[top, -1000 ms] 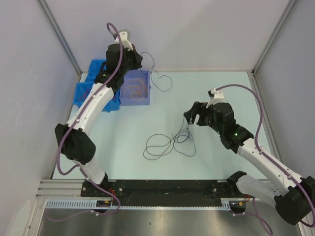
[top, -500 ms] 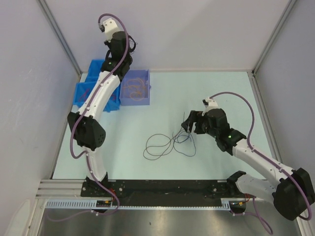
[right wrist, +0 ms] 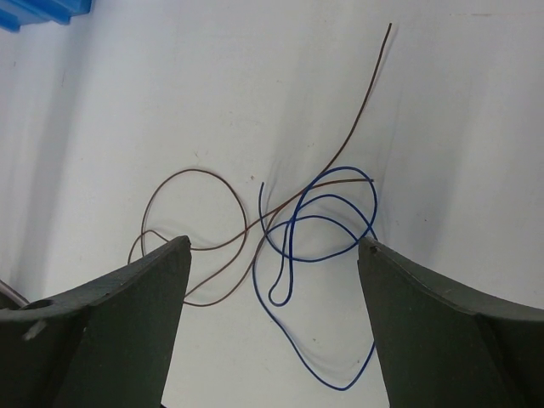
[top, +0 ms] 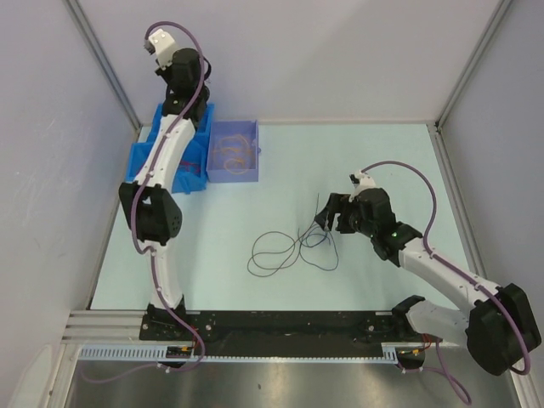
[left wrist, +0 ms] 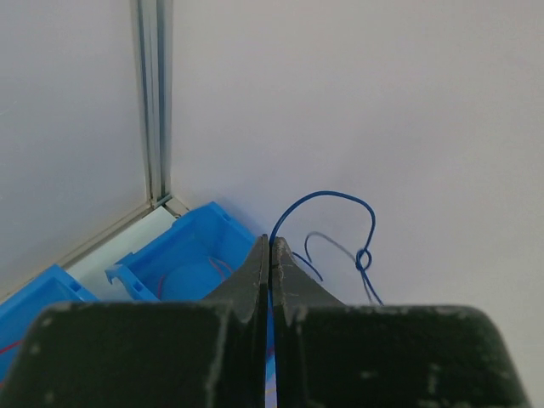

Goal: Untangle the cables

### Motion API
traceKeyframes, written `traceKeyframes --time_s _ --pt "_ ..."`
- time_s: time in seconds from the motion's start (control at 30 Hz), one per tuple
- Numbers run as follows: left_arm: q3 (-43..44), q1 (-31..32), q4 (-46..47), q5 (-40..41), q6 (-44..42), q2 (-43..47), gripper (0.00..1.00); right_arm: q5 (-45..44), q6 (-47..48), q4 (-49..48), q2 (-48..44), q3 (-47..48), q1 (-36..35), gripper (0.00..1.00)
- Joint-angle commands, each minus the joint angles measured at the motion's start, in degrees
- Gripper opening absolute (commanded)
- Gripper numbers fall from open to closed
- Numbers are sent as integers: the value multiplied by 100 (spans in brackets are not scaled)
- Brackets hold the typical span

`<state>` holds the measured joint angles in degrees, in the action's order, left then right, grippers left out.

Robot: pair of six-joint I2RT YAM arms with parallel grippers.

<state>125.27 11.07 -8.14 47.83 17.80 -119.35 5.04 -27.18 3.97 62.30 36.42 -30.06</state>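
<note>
Two cables lie crossed on the pale table: a brown cable (top: 270,252) (right wrist: 204,171) in loops and a blue cable (top: 317,240) (right wrist: 315,259) coiled over its right end. My right gripper (top: 330,221) (right wrist: 274,245) hangs open just above them, with the blue coil between its fingers and nothing touched. My left arm reaches high into the back left corner. There the left gripper (left wrist: 271,242) is shut on a thin blue cable (left wrist: 327,194), which arcs up from the tips and hangs in a small knot against the wall.
A clear purple bin (top: 253,153) with orange and yellow wires stands at the back left. Blue bins (top: 194,168) (left wrist: 200,246) sit beside it under my left gripper, red wire inside. Walls and metal posts close in the table's sides.
My left arm has swung from over the purple bin to the back left corner, taking its cable along. The right gripper has edged closer over the crossed cables.
</note>
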Motion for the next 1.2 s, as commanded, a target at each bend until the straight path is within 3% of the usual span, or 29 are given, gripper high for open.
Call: traceKeyframes --time_s 0.0,0.17,0.63,0.7,0.73,0.77,0.8,1.07,1.17 --pt "304 -324 322 -424 -76 -316 0 103 -7 -300 45 -21 88 83" --pt "419 -790 120 -1179 372 -624 1 120 -7 -318 106 -39 150 83" --pt "199 -958 146 -1276 461 -880 0 278 -42 -537 397 -48 282 83" --pt "173 -966 164 -1277 478 -871 12 278 -42 -555 432 -39 291 83" --pt "112 -958 181 -1268 496 -853 28 287 -42 -555 440 -39 299 83" --pt "68 -966 199 -1181 531 -810 60 279 -42 -564 449 -39 291 83" --pt "15 -966 216 -1180 549 -792 98 278 -51 -572 458 -48 299 82" --pt "-64 -966 -178 -1294 636 -389 100 261 -33 -608 485 -39 308 82" --pt "-231 -966 -415 -1714 891 -55 100 191 -15 -608 502 -48 317 82"
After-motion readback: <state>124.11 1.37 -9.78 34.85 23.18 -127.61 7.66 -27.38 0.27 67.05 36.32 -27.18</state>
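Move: The left hand, its fingers shut on the blue cable, is up beside the far blue bin. The bin's middle is some 8 cm ahead, 7 cm to the left and 33 cm below. The near blue bin stands about 9 cm back and 8 cm left, and the purple bin level with it, 13 cm to the right, both roughly as far below. From the right hand the far blue bin is about 41 cm ahead, 54 cm left and 9 cm below. Down, to the left and a little forward, the left hand brings the held blue cable over the far blue bin, sinking some 8 cm in a quick swing with the fingers tipping slightly down. There it all but stops, then the fingers spread wide and let go of the cable as the hand eases down about 2 cm more. ##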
